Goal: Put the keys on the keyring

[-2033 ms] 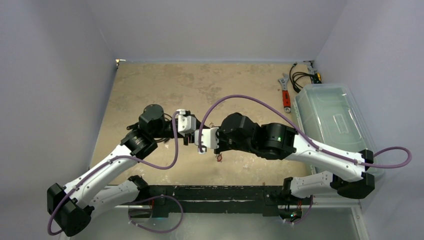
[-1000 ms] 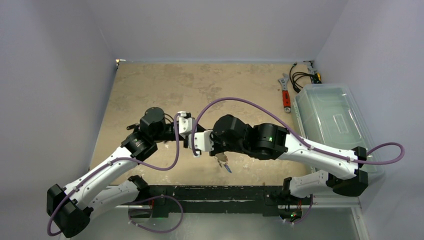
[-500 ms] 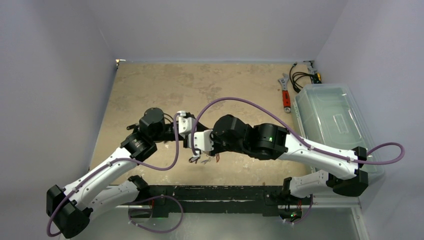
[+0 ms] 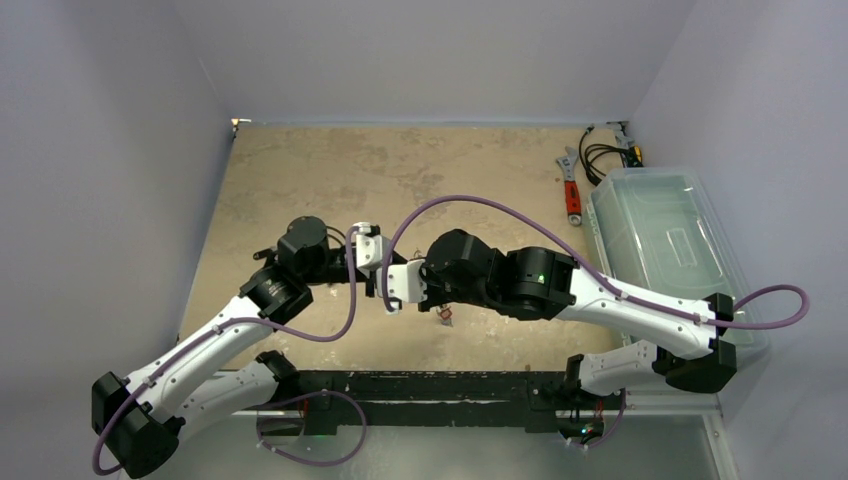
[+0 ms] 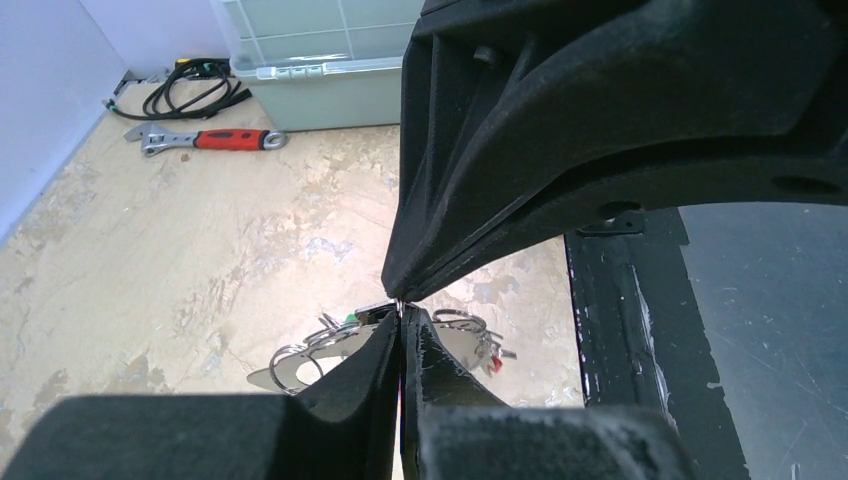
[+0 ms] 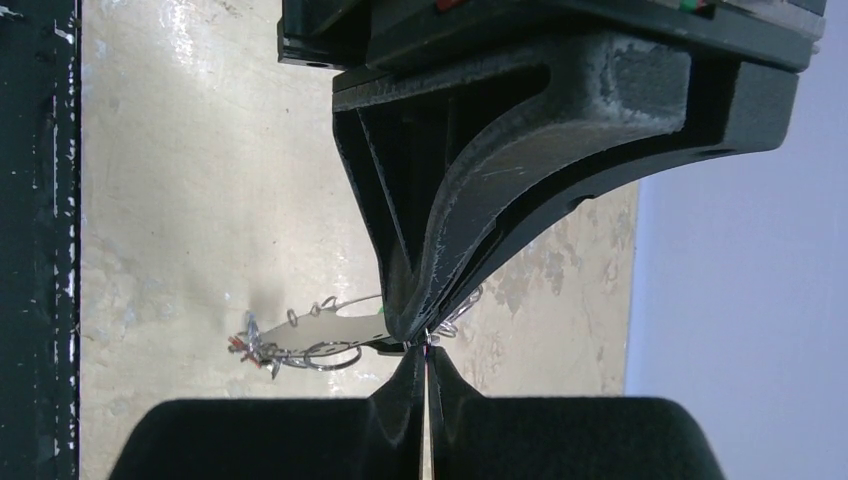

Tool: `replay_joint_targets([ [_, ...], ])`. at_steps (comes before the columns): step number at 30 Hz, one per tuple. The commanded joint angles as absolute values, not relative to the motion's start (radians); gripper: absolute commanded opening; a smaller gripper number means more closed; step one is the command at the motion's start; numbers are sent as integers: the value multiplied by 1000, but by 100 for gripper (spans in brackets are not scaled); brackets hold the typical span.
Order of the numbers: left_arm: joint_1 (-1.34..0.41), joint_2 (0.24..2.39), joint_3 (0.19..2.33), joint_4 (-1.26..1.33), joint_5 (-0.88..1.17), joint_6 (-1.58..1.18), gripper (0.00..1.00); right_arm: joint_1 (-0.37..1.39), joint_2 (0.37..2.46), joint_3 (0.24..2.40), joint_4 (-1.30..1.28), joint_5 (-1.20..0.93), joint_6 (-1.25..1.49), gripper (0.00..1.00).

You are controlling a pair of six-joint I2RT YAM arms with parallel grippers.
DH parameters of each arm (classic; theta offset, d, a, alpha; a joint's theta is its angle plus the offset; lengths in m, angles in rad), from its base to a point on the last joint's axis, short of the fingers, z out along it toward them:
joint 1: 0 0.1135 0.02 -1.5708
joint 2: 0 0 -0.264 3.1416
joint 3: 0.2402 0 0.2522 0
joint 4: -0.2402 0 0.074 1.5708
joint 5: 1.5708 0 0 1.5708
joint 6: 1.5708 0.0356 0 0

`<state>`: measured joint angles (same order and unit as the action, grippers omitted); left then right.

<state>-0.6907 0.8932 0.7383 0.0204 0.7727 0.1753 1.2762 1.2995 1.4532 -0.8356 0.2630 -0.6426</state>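
Observation:
My two grippers meet tip to tip above the near middle of the table. In the left wrist view my left gripper (image 5: 402, 312) is shut, pinching a thin silvery wire of the keyring (image 5: 300, 352) just below the shut tips of the right gripper (image 5: 400, 292). In the right wrist view my right gripper (image 6: 425, 352) is shut on the same spot, and the flat silvery keyring (image 6: 330, 326) hangs off to the left. The keys (image 6: 245, 348) dangle from it, showing red and green bits. From above, the keys (image 4: 443, 315) hang under the right gripper (image 4: 392, 286), and the left gripper (image 4: 388, 268) is partly hidden.
A red-handled wrench (image 4: 571, 190) and a black coiled cable (image 4: 600, 155) lie at the far right. A clear plastic box (image 4: 670, 240) stands along the right side. The black rail (image 4: 430, 385) runs along the table's near edge.
The hanging keys swung left under the right gripper and back to the right. My left gripper went from partly open to shut at the right gripper's tips.

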Motion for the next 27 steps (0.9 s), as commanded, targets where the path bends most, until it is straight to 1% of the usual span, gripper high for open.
replay_joint_targets([
  [1,-700,861,743,69,797,235,0,1266,1256,1466,-737,291,-595,0],
  [5,-699,815,717,140,785,196,0,1266,1236,1439,-684,305,-588,0],
  [6,-699,806,710,168,786,176,0,1266,1227,1427,-665,310,-589,2],
  [8,-699,796,696,229,788,135,0,1261,1204,1403,-603,312,-586,13],
  [9,-699,791,687,260,790,112,0,1254,1188,1390,-584,305,-582,16],
  [12,-699,773,658,350,790,46,0,1217,1125,1336,-463,268,-572,17],
  [15,-699,756,633,420,788,8,0,1150,1055,1278,-361,164,-560,18],
  [20,-699,719,596,528,799,-72,0,1065,955,1233,-273,-52,-501,20],
  [23,-699,698,585,549,799,-79,0,1042,936,1218,-262,-155,-475,23],
  [27,-699,688,586,529,789,-66,0,1034,939,1210,-309,-277,-463,30],
])
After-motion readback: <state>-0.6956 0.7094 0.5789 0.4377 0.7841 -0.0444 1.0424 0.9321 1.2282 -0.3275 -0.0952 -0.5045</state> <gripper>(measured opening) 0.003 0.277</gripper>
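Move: Both hands meet at nearly one spot, shut on the keyring assembly. From the left hand, the keyring plate's middle lies about 3 cm back, 1 cm right and 3 cm below; the green tag is nearly under the tips, some 1 cm right and 2 cm below; the red-tag keys dangle about 8 cm back, 3 cm right and 5 cm below. From the right hand, the plate's middle is likewise about 3 cm back, 1 cm right and 3 cm below. Open the right fingers a quarter or so and pull them up off the keyring, about 12 cm, drifting right and swinging the down-slanted fingers up some 40 degrees towards level; let them bulge forward briefly, then come back. Keep the left pinch shut and carry the keyring up about 6 cm and back 3 cm, tilting the fingertips upward. ##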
